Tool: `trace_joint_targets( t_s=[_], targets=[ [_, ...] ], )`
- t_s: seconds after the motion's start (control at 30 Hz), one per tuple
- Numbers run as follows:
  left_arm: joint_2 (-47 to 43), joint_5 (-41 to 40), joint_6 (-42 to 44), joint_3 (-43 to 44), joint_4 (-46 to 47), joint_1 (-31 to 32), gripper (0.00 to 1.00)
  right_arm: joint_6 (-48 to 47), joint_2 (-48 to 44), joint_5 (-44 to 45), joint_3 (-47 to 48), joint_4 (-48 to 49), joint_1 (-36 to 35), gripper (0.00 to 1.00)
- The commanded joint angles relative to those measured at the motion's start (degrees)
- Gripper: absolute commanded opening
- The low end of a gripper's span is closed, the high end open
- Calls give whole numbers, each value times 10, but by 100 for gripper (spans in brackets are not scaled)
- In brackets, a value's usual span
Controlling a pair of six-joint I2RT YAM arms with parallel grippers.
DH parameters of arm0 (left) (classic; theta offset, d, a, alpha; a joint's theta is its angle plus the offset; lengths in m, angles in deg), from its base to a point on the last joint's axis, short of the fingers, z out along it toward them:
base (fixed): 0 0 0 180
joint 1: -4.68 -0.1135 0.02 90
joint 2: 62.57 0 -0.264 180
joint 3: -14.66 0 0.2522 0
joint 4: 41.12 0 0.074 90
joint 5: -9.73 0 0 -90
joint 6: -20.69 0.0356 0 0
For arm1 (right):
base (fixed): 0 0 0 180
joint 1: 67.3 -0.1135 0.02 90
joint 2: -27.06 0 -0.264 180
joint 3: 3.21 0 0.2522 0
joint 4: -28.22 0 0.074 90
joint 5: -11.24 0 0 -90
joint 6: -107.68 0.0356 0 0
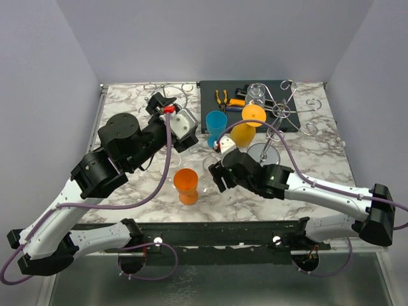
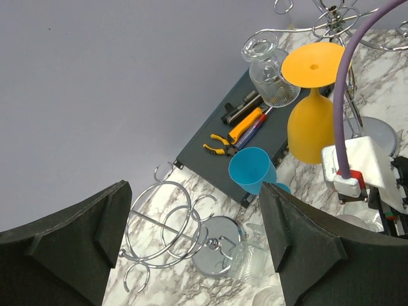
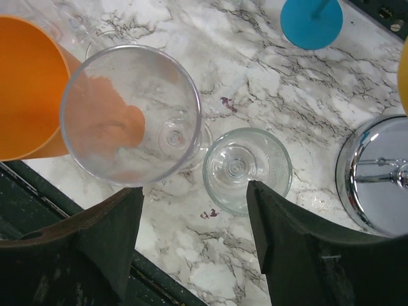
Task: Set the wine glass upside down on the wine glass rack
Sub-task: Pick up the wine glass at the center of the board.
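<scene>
A tall clear wine glass (image 3: 131, 115) stands upright on the marble table, and a smaller ribbed clear glass (image 3: 247, 167) stands beside it. My right gripper (image 3: 194, 245) (image 1: 217, 175) hovers open just in front of them, with only bare table between its fingers. The right wine glass rack (image 1: 284, 113) carries a yellow glass (image 1: 245, 125) and a clear glass (image 1: 256, 94) upside down. My left gripper (image 2: 191, 248) (image 1: 159, 105) is open above the left chrome rack (image 2: 167, 220), where one clear ribbed glass (image 2: 252, 260) stands on the table near the base.
An orange glass (image 1: 186, 185) stands left of the right gripper and a blue glass (image 1: 215, 127) stands mid-table. A dark tray (image 1: 220, 102) at the back holds pliers (image 2: 220, 145) and other tools. The right rack's chrome base (image 3: 379, 175) sits close to the right gripper.
</scene>
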State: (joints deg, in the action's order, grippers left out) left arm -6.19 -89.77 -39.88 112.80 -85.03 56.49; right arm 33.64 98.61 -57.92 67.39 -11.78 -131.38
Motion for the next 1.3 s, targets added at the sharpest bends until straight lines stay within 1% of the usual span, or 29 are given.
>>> trace_joint_targets(
  t_s=[0.0,0.17,0.47,0.63,0.8,0.9,1.0,1.17,1.27],
  targets=[
    [2,12,-11,12,-8,-2,88,-22,19,-40,-14,41,12,71],
    [4,16,-11,12,-7,-3,88,-21,31,-53,-28,57,22,69],
    [6,20,-12,15,-8,-3,88,-18,16,-67,-73,92,43,66],
    [8,21,-14,18,-8,-3,88,-18,39,-76,-80,108,46,65],
    [11,20,-12,24,-9,-3,88,-20,63,-77,-72,107,47,60],
    [11,22,-14,26,-10,-3,88,-17,67,-72,-71,94,47,53],
    [11,24,-17,27,-11,-3,88,-9,57,-70,-76,78,47,41],
    [12,31,-17,23,-11,-2,88,2,25,-66,-82,57,47,32],
    [12,33,-20,23,-12,-3,88,6,8,-65,-79,44,47,22]
  ],
)
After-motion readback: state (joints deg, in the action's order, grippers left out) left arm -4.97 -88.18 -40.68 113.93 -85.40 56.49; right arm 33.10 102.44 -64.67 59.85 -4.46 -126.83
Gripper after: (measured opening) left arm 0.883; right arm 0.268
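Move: The wine glass to be picked up stands under the right hand, about 2 cm ahead, 4 cm to the right and 11 cm down. A taller clear glass stands some 7 cm to the wine glass's left and level with it, the orange glass 13 cm left of it and 5 cm nearer. From the raised left hand the wine glass lies some 13 cm right, 1 cm ahead, 40 cm down. The right hand sinks about 6 cm to the wine glass's left rim, fingers closing well in about its wall. ##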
